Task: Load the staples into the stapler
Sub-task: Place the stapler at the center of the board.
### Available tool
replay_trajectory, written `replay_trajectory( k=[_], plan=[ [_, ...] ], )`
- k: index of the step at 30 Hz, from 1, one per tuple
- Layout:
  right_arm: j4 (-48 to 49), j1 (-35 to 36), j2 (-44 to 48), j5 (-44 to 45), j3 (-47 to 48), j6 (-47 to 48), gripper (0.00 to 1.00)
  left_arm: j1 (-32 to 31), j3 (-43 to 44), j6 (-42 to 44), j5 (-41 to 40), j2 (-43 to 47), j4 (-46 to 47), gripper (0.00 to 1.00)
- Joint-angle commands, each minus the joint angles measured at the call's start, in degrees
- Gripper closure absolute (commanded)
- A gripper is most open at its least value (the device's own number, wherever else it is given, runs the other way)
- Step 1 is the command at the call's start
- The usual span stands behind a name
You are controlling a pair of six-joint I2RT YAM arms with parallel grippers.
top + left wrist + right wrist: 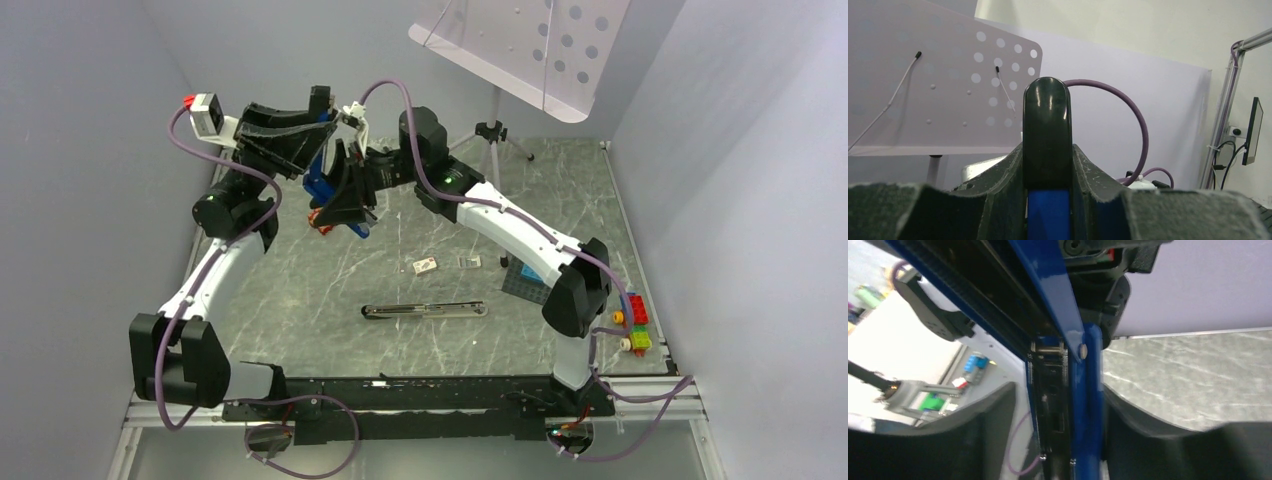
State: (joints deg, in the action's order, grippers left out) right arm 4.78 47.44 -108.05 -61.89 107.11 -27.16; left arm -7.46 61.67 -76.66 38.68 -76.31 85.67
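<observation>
I hold a blue stapler (318, 178) in the air at the back left, between both arms. My left gripper (300, 135) is shut on it; in the left wrist view its black rounded end (1047, 132) and blue body stand clamped between the fingers. My right gripper (352, 195) straddles the opened stapler (1087, 405). The right finger (1128, 415) lies against the blue side. A gap shows between the left finger (993, 415) and the black magazine. The staples (468, 262), a tiny silver block, lie on the table mid-right, far from both grippers.
A long silver stapler (425, 310) lies flat at the table's middle front. A small box (425, 265) sits beside the staples. A dark baseplate (522, 283) and coloured toy bricks (636, 322) lie at the right. A tripod (492, 130) with a perforated board stands at the back.
</observation>
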Motion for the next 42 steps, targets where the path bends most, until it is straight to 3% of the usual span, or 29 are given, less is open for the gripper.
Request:
replay_trajectory(
  k=[1, 4, 8, 15, 23, 42],
  plan=[
    [0.8, -0.1, 0.9, 1.1, 2.2, 0.3, 0.47, -0.1, -0.8, 2.9, -4.4, 3.7, 9.9, 1.0],
    [-6.7, -0.8, 2.8, 1.9, 1.3, 8.1, 0.69, 0.6, -3.4, 4.2, -5.7, 5.3, 9.9, 1.0],
    [-14.8, -3.6, 6.0, 4.5, -1.2, 15.1, 0.79, 2.3, -8.6, 5.7, -7.8, 7.5, 9.9, 1.0],
    [-29.7, -7.9, 9.1, 8.9, 0.5, 29.4, 0.81, 2.7, -16.0, 6.0, -9.1, 8.2, 9.9, 1.0],
    [-52.8, -7.9, 4.6, 16.5, 9.7, 44.3, 0.82, 2.7, -21.2, 4.9, -5.5, 5.4, 9.9, 0.93],
    [-58.7, -8.0, 2.4, 30.3, 11.4, 50.6, 0.83, 4.7, -25.2, 2.8, 0.3, 2.2, 10.0, 0.59]
  ],
)
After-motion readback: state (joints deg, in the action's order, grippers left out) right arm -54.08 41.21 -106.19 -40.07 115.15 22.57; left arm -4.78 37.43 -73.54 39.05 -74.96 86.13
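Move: Between the right hand's open fingers already stands the lower arm of the unfolded blue stapler, its hinge only some 2 cm left of and above that hand. From the left hand, still holding the black-capped end, the stapler's middle lies about 13 cm down, 5 cm back and 4 cm left. From the right hand, the silver stapler lies roughly 3 cm ahead, 18 cm right; the staple box 12 cm ahead, 18 cm right; the red toy 21 cm ahead, 2 cm left; all near 38 cm below. Closing on the stapler's lower arm beside the hinge, the right hand pinches it, then takes it about 11 cm down, 10 cm to the right and 6 cm forward towards the table, swinging its fingers to point left and down. The left hand keeps the capped end and sinks along with it, some 14 cm and slightly forward, tilting about 20 degrees. ##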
